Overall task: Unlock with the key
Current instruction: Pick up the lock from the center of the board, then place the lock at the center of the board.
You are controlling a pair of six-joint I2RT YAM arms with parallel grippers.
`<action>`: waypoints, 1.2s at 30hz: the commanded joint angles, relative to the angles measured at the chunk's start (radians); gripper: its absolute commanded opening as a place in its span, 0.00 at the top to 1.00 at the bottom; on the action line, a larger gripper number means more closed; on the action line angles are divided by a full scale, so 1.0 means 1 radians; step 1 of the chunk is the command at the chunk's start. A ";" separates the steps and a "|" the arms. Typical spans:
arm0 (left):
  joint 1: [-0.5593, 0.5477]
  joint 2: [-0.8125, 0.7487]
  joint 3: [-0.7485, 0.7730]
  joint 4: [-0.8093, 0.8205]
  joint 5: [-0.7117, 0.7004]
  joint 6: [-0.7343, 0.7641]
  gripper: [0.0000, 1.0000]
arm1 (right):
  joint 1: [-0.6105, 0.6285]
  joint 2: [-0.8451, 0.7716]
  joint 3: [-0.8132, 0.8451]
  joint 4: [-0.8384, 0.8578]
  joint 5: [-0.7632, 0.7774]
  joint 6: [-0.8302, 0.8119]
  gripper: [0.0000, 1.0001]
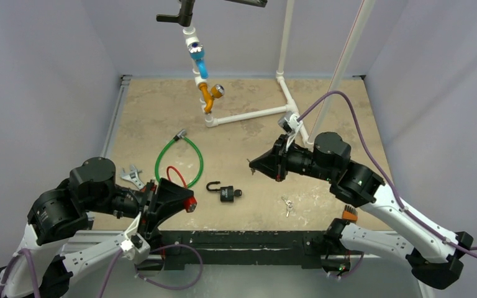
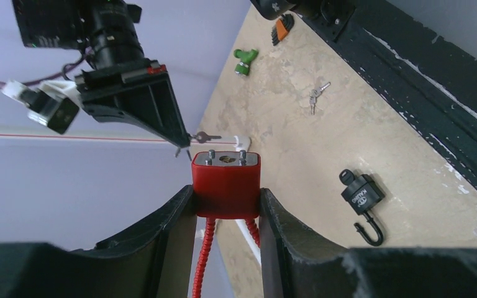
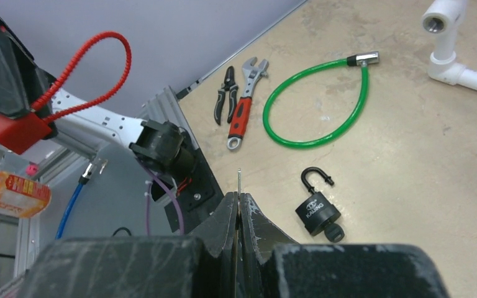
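A red padlock (image 2: 226,183) with a red cable shackle is held off the table, my left gripper (image 2: 226,200) shut on its body, keyhole face (image 2: 227,159) pointing outward. In the top view the red padlock (image 1: 190,204) is at the tip of my left gripper (image 1: 184,201), near the table's front left. My right gripper (image 3: 239,198) is shut on a small key (image 3: 239,181), whose blade sticks out past the fingertips. In the left wrist view the key (image 2: 202,136) hangs just above and left of the keyhole, not touching it. My right gripper (image 1: 254,164) is right of the lock, pointing left.
A black padlock (image 1: 226,193) with an open shackle and a key in it lies on the table between the arms. Spare keys (image 1: 287,205) lie to its right. A green cable lock (image 1: 179,158), a wrench (image 1: 133,176) and a white pipe frame (image 1: 248,115) stand farther back.
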 commanded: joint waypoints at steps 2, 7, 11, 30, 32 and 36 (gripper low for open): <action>-0.005 -0.002 0.042 0.076 0.116 0.069 1.00 | -0.001 0.046 0.064 0.042 -0.102 -0.058 1.00; -0.005 -0.006 0.023 0.184 0.134 -0.026 1.00 | 0.000 0.117 0.132 0.004 -0.190 -0.119 1.00; -0.007 0.002 0.020 0.238 0.144 -0.074 1.00 | -0.001 0.130 0.158 0.000 -0.240 -0.142 1.00; -0.009 0.022 -0.269 0.355 -0.159 0.116 1.00 | -0.002 0.082 0.086 -0.011 -0.267 -0.109 1.00; -0.013 0.027 -0.354 0.364 -0.192 0.109 1.00 | -0.002 0.053 0.047 -0.020 -0.227 -0.105 1.00; -0.016 0.085 -0.449 0.367 -0.207 0.005 1.00 | -0.002 -0.012 -0.027 -0.027 -0.181 -0.070 1.00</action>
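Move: The key pinched in the right fingers lies roughly 11 cm ahead of the left hand, 14 cm to its right and a few cm lower. On the board, some 34 cm below the left hand, the open black padlock lies about 15 cm ahead and 9 cm right, the green cable 26 cm ahead and 6 cm left. From the right hand the held red lock is about 11 cm back, 14 cm left, near its height, and the loose keys 13 cm right and level, 32 cm down. Still pinching the red lock, the left hand carries it towards the key: first up about 5 cm with the fingertips tipping up some 10 degrees, then forward and steeply down, slightly right, tipping back down. The right hand keeps the key pinched, shifts about 3 cm left and 3 cm back while turning some 15 degrees counter-clockwise, then begins to sink and ease back right. ##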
